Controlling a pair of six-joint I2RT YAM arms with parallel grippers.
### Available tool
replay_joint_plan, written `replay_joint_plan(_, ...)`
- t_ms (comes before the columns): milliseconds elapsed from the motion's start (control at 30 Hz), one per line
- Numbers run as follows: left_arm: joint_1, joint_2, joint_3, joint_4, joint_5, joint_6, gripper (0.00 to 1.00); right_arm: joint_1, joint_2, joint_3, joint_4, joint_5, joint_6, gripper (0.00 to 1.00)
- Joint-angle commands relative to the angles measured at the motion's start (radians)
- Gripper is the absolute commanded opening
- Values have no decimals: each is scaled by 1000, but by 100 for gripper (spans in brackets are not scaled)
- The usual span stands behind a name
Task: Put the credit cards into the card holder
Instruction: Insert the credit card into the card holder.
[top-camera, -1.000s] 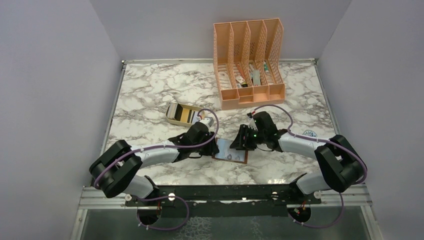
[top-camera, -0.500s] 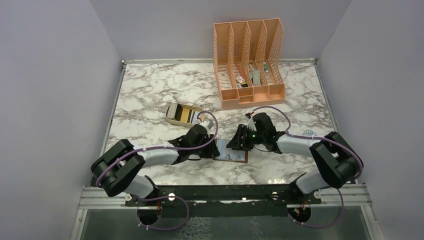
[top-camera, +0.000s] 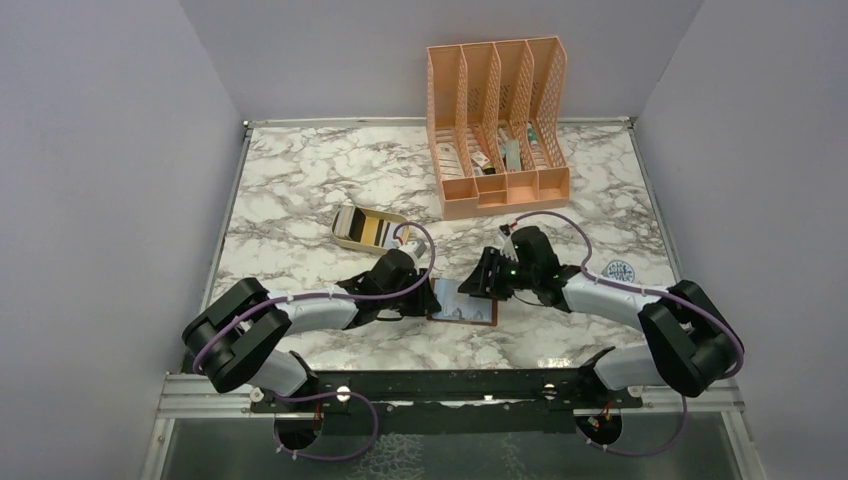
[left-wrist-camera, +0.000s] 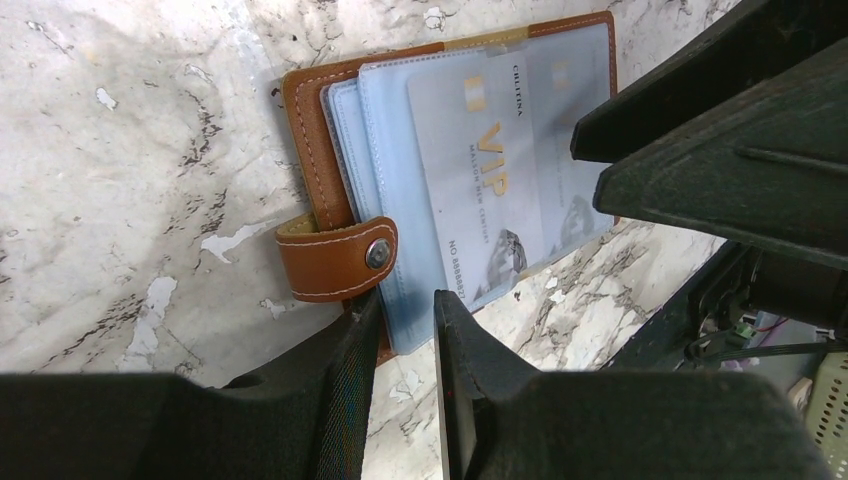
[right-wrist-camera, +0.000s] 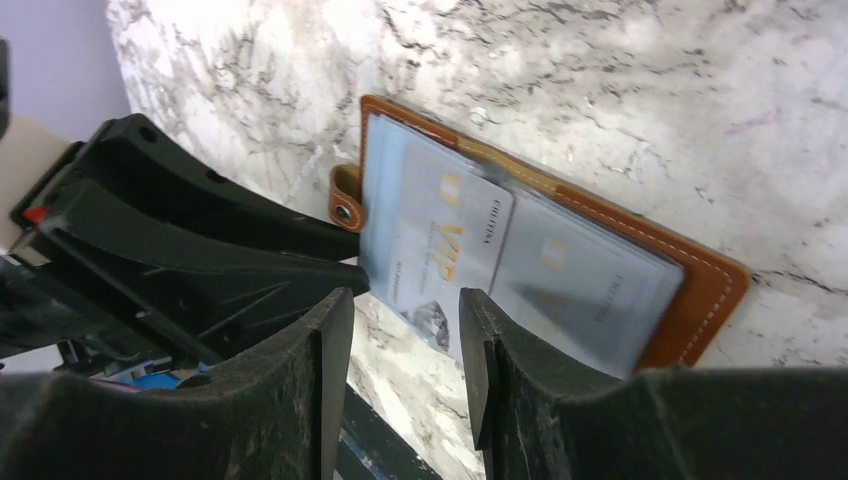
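The brown card holder lies open on the marble near the front edge. A pale VIP credit card sits part-way in a bluish pocket, one end sticking out. A second card fills the neighbouring pocket. My left gripper meets the holder's edge beside the snap tab. Its jaws stand a narrow gap apart, and the flat edge of the pocket shows between them. My right gripper hovers open over the VIP card's free end, with part of the card and marble between its fingers. More cards stand in the beige tray.
The beige oval tray sits behind the left gripper. A peach four-slot file organiser with small items stands at the back. A round sticker lies behind the right arm. The two grippers face each other closely over the holder.
My left gripper's jaws have narrowed slightly. The right gripper shifted a little left, then back right. The card holder stays where it was.
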Motion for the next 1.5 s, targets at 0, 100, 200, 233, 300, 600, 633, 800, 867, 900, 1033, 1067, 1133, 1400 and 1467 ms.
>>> replay_joint_plan(0,-5,-3,-14,29,20,-9,29,15,15,-12,-40,72,7,44)
replay_joint_plan(100,-6,0,-18,32,21,-13,29,29,35,-13,-26,97,11,44)
replay_joint_plan(200,-7,-2,-22,38,21,-16,29,50,72,-8,4,95,18,44)
replay_joint_plan(233,-8,-2,-22,37,21,-17,29,57,87,-5,18,86,22,44)
replay_joint_plan(300,-9,-3,-22,38,22,-17,29,68,109,-3,50,64,31,44)
replay_joint_plan(600,-12,3,-23,43,21,-13,29,79,113,-23,164,27,23,42)
replay_joint_plan(633,-11,5,-23,42,21,-11,29,80,122,-21,170,20,15,42)
replay_joint_plan(800,-12,15,-22,43,19,-5,28,80,159,-10,191,-1,-8,40)
replay_joint_plan(867,-12,19,-22,43,19,-4,28,80,163,-7,203,-15,-22,40)
replay_joint_plan(900,-12,21,-22,44,19,-3,29,80,162,-5,206,-22,-31,40)
replay_joint_plan(1033,-12,23,-19,44,24,3,28,80,148,2,182,-14,-68,40)
replay_joint_plan(1067,-12,20,-15,40,25,5,28,80,138,4,163,-5,-81,40)
replay_joint_plan(1133,-11,9,-1,10,5,19,30,79,109,10,113,22,-97,40)
replay_joint_plan(1400,-8,-113,137,-263,-163,136,57,80,-69,39,-96,106,-162,40)
replay_joint_plan(1467,-4,-139,188,-336,-213,182,64,80,-118,42,-130,120,-172,40)
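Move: The half-inserted VIP card's middle lies about 2 cm back from the right hand, 1 cm to its left and 3 cm below. Level with the card front to back, the second pocketed card sits some 5 cm to its right and the holder's strap about 7 cm to its left. From the left hand, whose fingers are at the pocket's outer edge, the first card lies 6 cm right and 1 cm ahead, at about the same height. Right hand dips, strokes about 2 cm left on the card, then rises; left fingers open and lift off. ##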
